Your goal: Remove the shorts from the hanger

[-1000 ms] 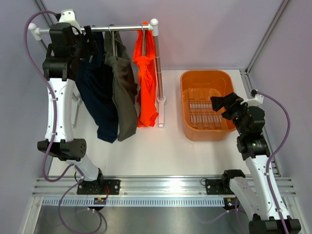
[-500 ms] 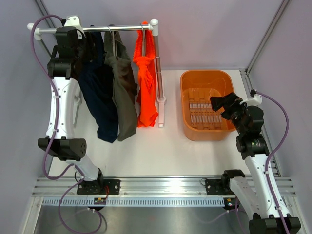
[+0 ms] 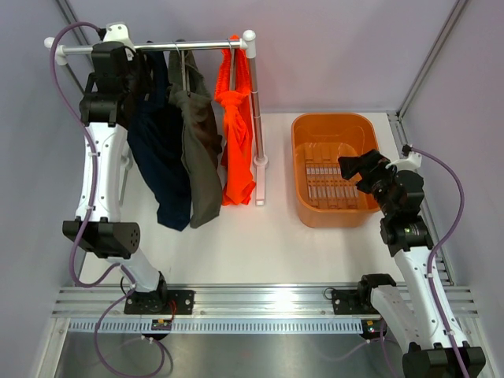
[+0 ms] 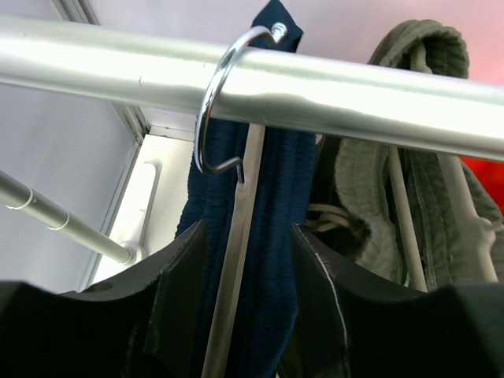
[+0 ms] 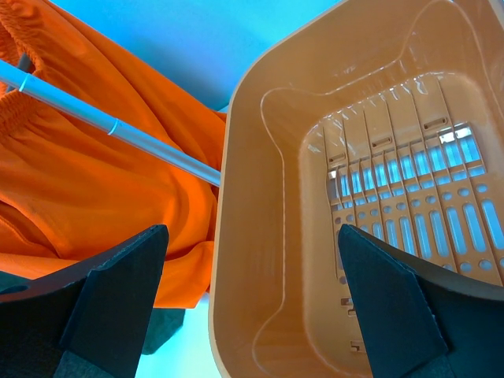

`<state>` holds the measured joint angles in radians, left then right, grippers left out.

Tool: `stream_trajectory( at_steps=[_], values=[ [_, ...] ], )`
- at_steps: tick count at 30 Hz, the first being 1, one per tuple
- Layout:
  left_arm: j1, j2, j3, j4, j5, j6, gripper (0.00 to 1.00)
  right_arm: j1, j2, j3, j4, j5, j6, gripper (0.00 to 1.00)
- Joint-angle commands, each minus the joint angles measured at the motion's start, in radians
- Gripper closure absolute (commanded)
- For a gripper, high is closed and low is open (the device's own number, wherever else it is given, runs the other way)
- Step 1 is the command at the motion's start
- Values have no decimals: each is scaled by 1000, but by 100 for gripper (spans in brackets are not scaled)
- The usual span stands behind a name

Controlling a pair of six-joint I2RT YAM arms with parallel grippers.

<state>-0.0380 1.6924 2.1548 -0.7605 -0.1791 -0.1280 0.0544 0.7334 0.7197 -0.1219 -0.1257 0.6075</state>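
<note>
Three shorts hang side by side on a silver rail: navy, olive-grey and orange. My left gripper is up at the rail's left end. In the left wrist view its jaws close on the navy shorts' waistband and the hanger's bar, just below the wire hook on the rail. The olive-grey shorts hang to its right. My right gripper is open and empty over the orange basket; the right wrist view shows the orange shorts.
An orange plastic basket with a slotted floor stands at the right; it fills the right part of the right wrist view. The rack's upright post stands between shorts and basket. Grey walls enclose the white table.
My left arm has moved a little down and right, keeping its gripper at the top of the navy shorts at the rail. The right arm has shifted slightly left.
</note>
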Motion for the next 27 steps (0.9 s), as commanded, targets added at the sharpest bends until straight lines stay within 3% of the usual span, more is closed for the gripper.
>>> stream_trajectory(
  at_steps=[1, 11, 17, 22, 27],
  values=[
    [3, 19, -13, 56, -36, 11, 53, 7, 3, -6, 57, -17, 8, 0],
    [0, -17, -93, 105, -59, 16, 64, 5, 4, -9, 65, -22, 11, 1],
    [0, -33, -99, 144, -94, -7, 83, 5, 6, -14, 62, -20, 8, 1],
    [0, -128, -228, 300, -82, -22, 98, 7, 9, -17, 67, -29, 8, 1],
    [0, -211, -233, 345, -76, -10, 100, 7, 11, -17, 74, -38, 9, 1]
  ],
)
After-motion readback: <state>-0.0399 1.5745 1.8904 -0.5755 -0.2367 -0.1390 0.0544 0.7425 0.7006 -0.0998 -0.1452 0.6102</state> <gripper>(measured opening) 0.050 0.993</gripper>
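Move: The near arm of the navy shorts' hanger hangs about 2 cm ahead of the left hand, roughly 1 cm to its left and 3 cm lower, between the half-open fingers. The rail crosses about 1 cm ahead and 6 cm above. The olive shorts' hanger is some 12 cm to the right, 2 cm ahead and about 3 cm lower. From the right hand, the navy shorts' hanger lies some 17 cm ahead, 54 cm left and 12 cm higher. The sloping near arm of the navy shorts' hanger is pinched just below its hook: the left hand sinks about 3 cm, edging forward and left roughly 1 cm, while its half-open fingers close. With them nearly shut, the hand turns back, drawing some 2 cm towards the robot and 1 cm up while keeping the hanger pinched. ##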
